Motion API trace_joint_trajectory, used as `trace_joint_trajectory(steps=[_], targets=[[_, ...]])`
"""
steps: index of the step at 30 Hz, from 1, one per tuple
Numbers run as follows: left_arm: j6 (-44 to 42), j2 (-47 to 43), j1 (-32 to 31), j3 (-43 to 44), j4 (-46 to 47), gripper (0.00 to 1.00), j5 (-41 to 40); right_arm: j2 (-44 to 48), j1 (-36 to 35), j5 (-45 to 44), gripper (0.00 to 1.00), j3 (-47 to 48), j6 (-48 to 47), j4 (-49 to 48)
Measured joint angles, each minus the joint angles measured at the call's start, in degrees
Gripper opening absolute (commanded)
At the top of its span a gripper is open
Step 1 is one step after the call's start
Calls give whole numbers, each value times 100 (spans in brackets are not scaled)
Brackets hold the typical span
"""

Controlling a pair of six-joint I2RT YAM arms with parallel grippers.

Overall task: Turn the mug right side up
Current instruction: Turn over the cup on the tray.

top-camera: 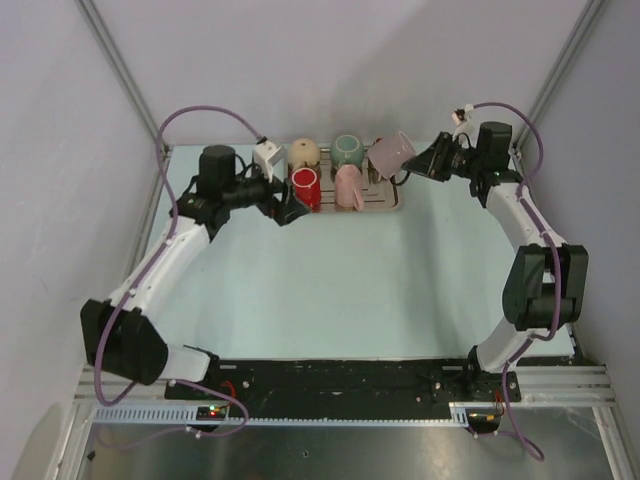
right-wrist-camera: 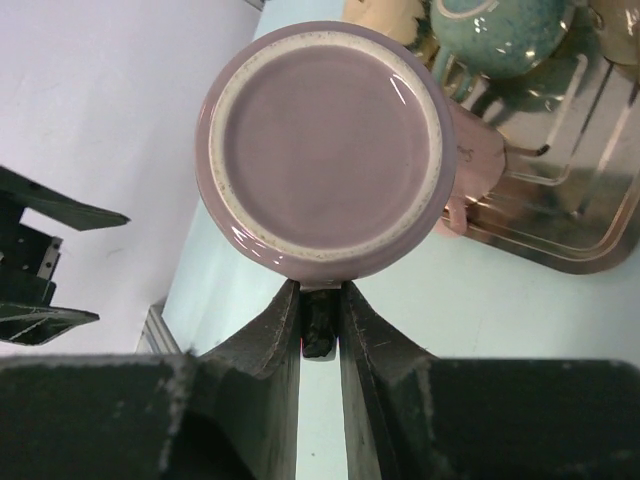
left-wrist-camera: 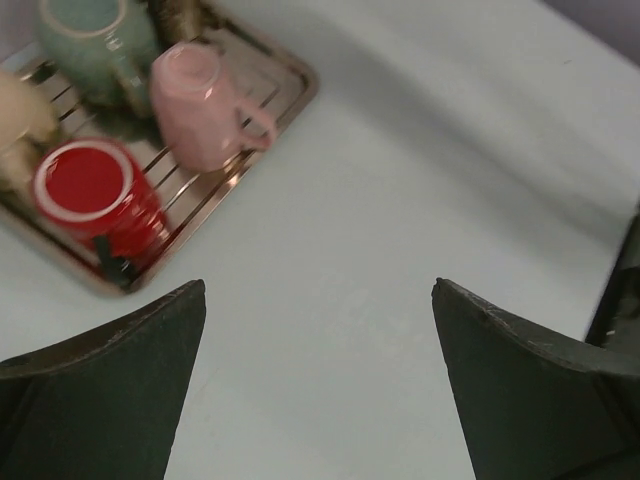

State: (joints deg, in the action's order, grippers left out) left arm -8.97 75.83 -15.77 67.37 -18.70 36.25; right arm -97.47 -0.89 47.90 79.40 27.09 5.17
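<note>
My right gripper (top-camera: 413, 163) is shut on the handle of a mauve mug (top-camera: 390, 152), which hangs tilted above the right end of the metal tray (top-camera: 388, 206). In the right wrist view the mug's flat base (right-wrist-camera: 325, 145) faces the camera, and the handle is pinched between the fingers of that gripper (right-wrist-camera: 320, 295). My left gripper (top-camera: 290, 208) stands wide open over the table by the tray's left front corner, close to a red mug (top-camera: 305, 187). Only bare table shows between its jaws (left-wrist-camera: 320, 290).
On the tray (left-wrist-camera: 290, 95) stand the red mug (left-wrist-camera: 85, 185), mouth down, a pink mug (left-wrist-camera: 200, 105), a teal mug (left-wrist-camera: 95, 35) and a cream mug (top-camera: 304, 153). Walls close off the back and both sides.
</note>
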Motion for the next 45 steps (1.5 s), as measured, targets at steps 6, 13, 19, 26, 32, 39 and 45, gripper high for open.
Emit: trace_joint_trajectory(steps=[6,13,19,26,32,39,45], targets=[[874,767,-415,785,76,98,678,437,17,133,0,-271,326,-385],[1860,1003,-789,1023,501,98,1141,800,162,393,0,-697,911,-1088],[3084,1110,-966,1021,1681,98,1434,835,260,459,0,-1060,1574,-1777],[4035,1344,-1379,975,2583,98,1558,1010,256,603,0,-1683,2500,-2883],[4583,1458,-1670,911,3029,98,1637,1093,249,649,0,-2035,3185,-3849],[5171,1471,-1849,667,3499,98,1506,1257,155,616,0,-2465,3906,-4898],[6041,1528,-1851,96,4496,98,1279,1488,-142,455,0,-2728,4262,-5534]])
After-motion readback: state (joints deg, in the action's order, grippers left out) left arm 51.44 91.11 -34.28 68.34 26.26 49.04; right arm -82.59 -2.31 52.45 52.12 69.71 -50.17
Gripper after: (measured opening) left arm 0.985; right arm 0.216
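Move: The mauve mug hangs in the right gripper, pinched by its handle, its middle about 4 cm ahead of that hand, 4 cm to its left and 1 cm above. From the open left gripper, that mug lies roughly 23 cm to the right, 13 cm ahead and about level. Down in the tray, some 15 cm below the left gripper, the red mug is about 17 cm ahead and 2 cm right, the pink mug 17 cm ahead and 14 cm right. Bring the open left gripper some 18 cm to the right towards the mauve mug, rising and drawing back about 6 cm each, and turn its fingers clockwise and up until they point nearly level to the right. Meanwhile keep the right fingers shut on the handle, lift about 9 cm while drawing back as much, and roll that wrist some 30 degrees so its fingertips rise; drift left only late. ##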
